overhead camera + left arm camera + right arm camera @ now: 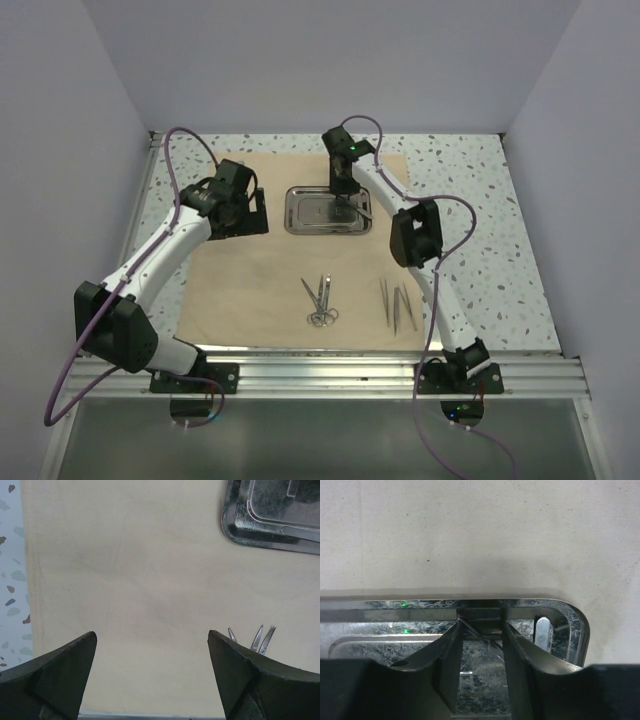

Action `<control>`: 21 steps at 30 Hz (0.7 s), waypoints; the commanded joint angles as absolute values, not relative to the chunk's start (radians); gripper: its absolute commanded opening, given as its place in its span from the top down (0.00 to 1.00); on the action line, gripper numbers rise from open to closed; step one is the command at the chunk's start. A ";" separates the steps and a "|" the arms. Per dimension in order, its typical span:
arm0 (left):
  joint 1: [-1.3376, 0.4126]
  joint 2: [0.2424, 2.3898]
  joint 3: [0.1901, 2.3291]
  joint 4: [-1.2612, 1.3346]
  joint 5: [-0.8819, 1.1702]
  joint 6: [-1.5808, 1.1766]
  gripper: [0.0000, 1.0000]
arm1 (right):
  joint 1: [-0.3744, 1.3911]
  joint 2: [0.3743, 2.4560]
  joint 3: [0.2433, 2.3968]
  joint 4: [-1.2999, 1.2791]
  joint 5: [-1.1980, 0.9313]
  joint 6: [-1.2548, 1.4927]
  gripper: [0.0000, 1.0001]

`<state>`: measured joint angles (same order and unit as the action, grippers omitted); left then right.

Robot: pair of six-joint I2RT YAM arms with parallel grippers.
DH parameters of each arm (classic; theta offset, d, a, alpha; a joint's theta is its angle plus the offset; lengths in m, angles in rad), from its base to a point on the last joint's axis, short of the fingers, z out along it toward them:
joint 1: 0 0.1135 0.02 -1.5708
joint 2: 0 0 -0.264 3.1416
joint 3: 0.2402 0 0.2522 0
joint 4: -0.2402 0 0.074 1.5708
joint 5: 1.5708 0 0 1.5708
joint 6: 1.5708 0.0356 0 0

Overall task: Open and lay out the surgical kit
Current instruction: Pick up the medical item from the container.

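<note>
The tan wrap sheet (pixel 250 280) (pixel 150 570) (pixel 470 530) lies flat on the table. On its far middle sits the steel tray (pixel 296 228) (pixel 235 525) (pixel 570 615). My right gripper (pixel 346 200) (pixel 481 620) reaches down into the tray with its fingers a narrow gap apart. A thin steel instrument (pixel 480 633) runs slantwise across that gap and meets the left fingertip. Another tool's rounded end (pixel 542 630) lies by the tray's right rim. Scissors (pixel 321 300) (pixel 260 639) and tweezers (pixel 397 303) lie on the wrap's near part. My left gripper (pixel 248 212) (pixel 151 634) hovers wide open over bare wrap.
The speckled tabletop (pixel 480 230) shows to the right of the wrap and as a strip on its left (pixel 10 580). White walls close in the back and both sides. An aluminium rail (pixel 330 375) holding the arm bases runs along the near edge.
</note>
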<state>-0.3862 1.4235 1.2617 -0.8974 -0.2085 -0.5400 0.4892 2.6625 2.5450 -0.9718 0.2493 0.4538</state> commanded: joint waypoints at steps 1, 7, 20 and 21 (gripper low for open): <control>-0.374 1.388 1.250 -0.861 -0.224 -0.551 0.04 | 0.491 2.714 2.557 -1.060 0.259 0.459 0.62; -0.367 1.384 1.243 -0.853 -0.229 -0.535 0.04 | 0.492 2.723 2.517 -1.081 0.245 0.469 0.93; -0.364 1.393 1.258 -0.854 -0.227 -0.503 0.04 | 0.482 2.610 2.493 -1.019 0.203 0.485 1.00; -0.364 1.393 1.264 -0.856 -0.227 -0.503 0.04 | 0.479 2.596 2.502 -1.019 0.198 0.488 1.00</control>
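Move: The slender instrument lies slanted in the tray just below the right hand: its middle is about 2 cm to the right and 3 cm back, roughly 1 cm lower, with its far end near the left finger. The tray's middle is some 4 cm back and 4 cm left. A long flat instrument along the near rim lies about 9 cm back and 4 cm left. From the left hand the slender instrument is roughly 19 cm ahead, 22 cm right and 14 cm below. Edging only about 1 cm to its right and a touch back, at nearly constant height just inside the tray's far rim, the right hand brings its half-open fingers fully together, pinching the slender instrument near its far end. The wrist hardly turns, and the fingers stay shut down in the tray. ##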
